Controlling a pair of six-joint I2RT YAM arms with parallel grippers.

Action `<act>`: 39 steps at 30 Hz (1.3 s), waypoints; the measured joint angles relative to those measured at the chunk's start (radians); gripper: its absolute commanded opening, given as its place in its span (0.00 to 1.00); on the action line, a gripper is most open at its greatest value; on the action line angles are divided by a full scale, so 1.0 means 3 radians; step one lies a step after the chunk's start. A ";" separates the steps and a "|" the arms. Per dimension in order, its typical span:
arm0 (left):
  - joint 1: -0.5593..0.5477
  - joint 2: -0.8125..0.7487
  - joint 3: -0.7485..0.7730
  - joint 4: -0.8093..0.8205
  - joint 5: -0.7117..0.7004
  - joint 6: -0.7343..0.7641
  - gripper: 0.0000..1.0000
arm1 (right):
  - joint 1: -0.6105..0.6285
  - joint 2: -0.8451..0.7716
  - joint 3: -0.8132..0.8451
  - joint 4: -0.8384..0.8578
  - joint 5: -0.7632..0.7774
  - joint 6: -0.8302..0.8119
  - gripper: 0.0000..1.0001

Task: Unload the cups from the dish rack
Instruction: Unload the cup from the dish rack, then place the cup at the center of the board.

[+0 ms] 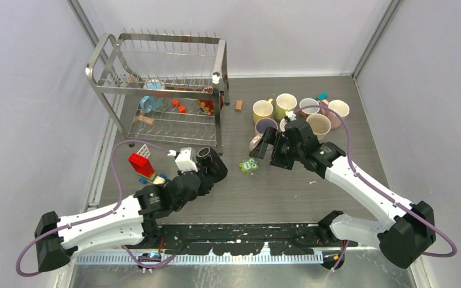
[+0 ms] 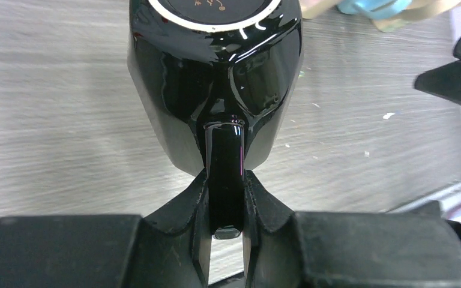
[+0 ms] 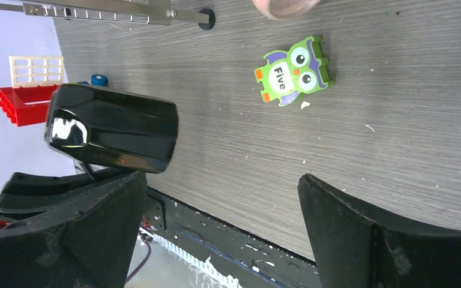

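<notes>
My left gripper (image 2: pixel 225 183) is shut on the handle of a glossy black mug (image 2: pixel 216 72). It holds the mug over the table in front of the dish rack (image 1: pixel 105 90), as the top view (image 1: pixel 207 157) shows. The black mug also shows at the left of the right wrist view (image 3: pixel 114 135). A light blue mug (image 1: pixel 151 104) lies in the rack's lower tier. Several pastel mugs stand grouped at the back right, among them a yellow mug (image 1: pixel 263 111), a lime mug (image 1: pixel 286 104) and a cream mug (image 1: pixel 319 125). My right gripper (image 1: pixel 263 150) is open and empty next to that group, jaws wide apart (image 3: pixel 221 179).
A green owl toy (image 1: pixel 249 165) marked "Five" lies on the table between the grippers (image 3: pixel 293 71). A red toy brick (image 1: pixel 141 165) with a white fence piece sits left of the left gripper. Small toy blocks lie in the rack and beside it. Walls close both sides.
</notes>
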 measured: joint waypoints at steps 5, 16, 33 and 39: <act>-0.0056 0.0050 -0.0178 0.0412 0.0221 -0.0446 0.00 | 0.0022 -0.0134 -0.0125 0.0121 -0.0050 0.0168 1.00; -0.0056 0.0228 -0.0552 0.1663 0.0315 -0.1450 0.00 | 0.0038 -0.0389 -0.0500 0.0654 -0.0341 0.0670 1.00; -0.0024 0.1155 -0.0551 0.3026 0.0537 -0.2130 0.00 | 0.0112 -0.0210 -0.0734 0.1526 -0.0612 0.1153 0.70; -0.0027 0.1324 -0.0551 0.3484 0.0530 -0.2241 0.00 | 0.0112 -0.0146 -0.0787 0.1836 -0.0679 0.1305 0.58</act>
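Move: Held by its handle in the left gripper, the black mug's middle lies some 20 cm to the right gripper's left, 2 cm back and a couple lower. Seen from the left hand, the open right gripper waits about 20 cm to the right, 7 cm ahead and slightly higher. From the right hand, the owl block is 5 cm ahead, 6 left and 14 below; the rack's near foot is 10 ahead, 18 left, and the pink-handled cup 14 ahead, 1 left, both on the table. Carrying the black mug rightward about 12 cm and up 5, the left hand keeps its pinch on the handle and rolls some 55 degrees, left side down, swinging the mouth towards the right gripper. The right hand eases back slightly, then goes left about 6 cm and up 3 to meet the mug, rolling its left side up and closing about a third, one finger outside the rim, the other at its mouth. ##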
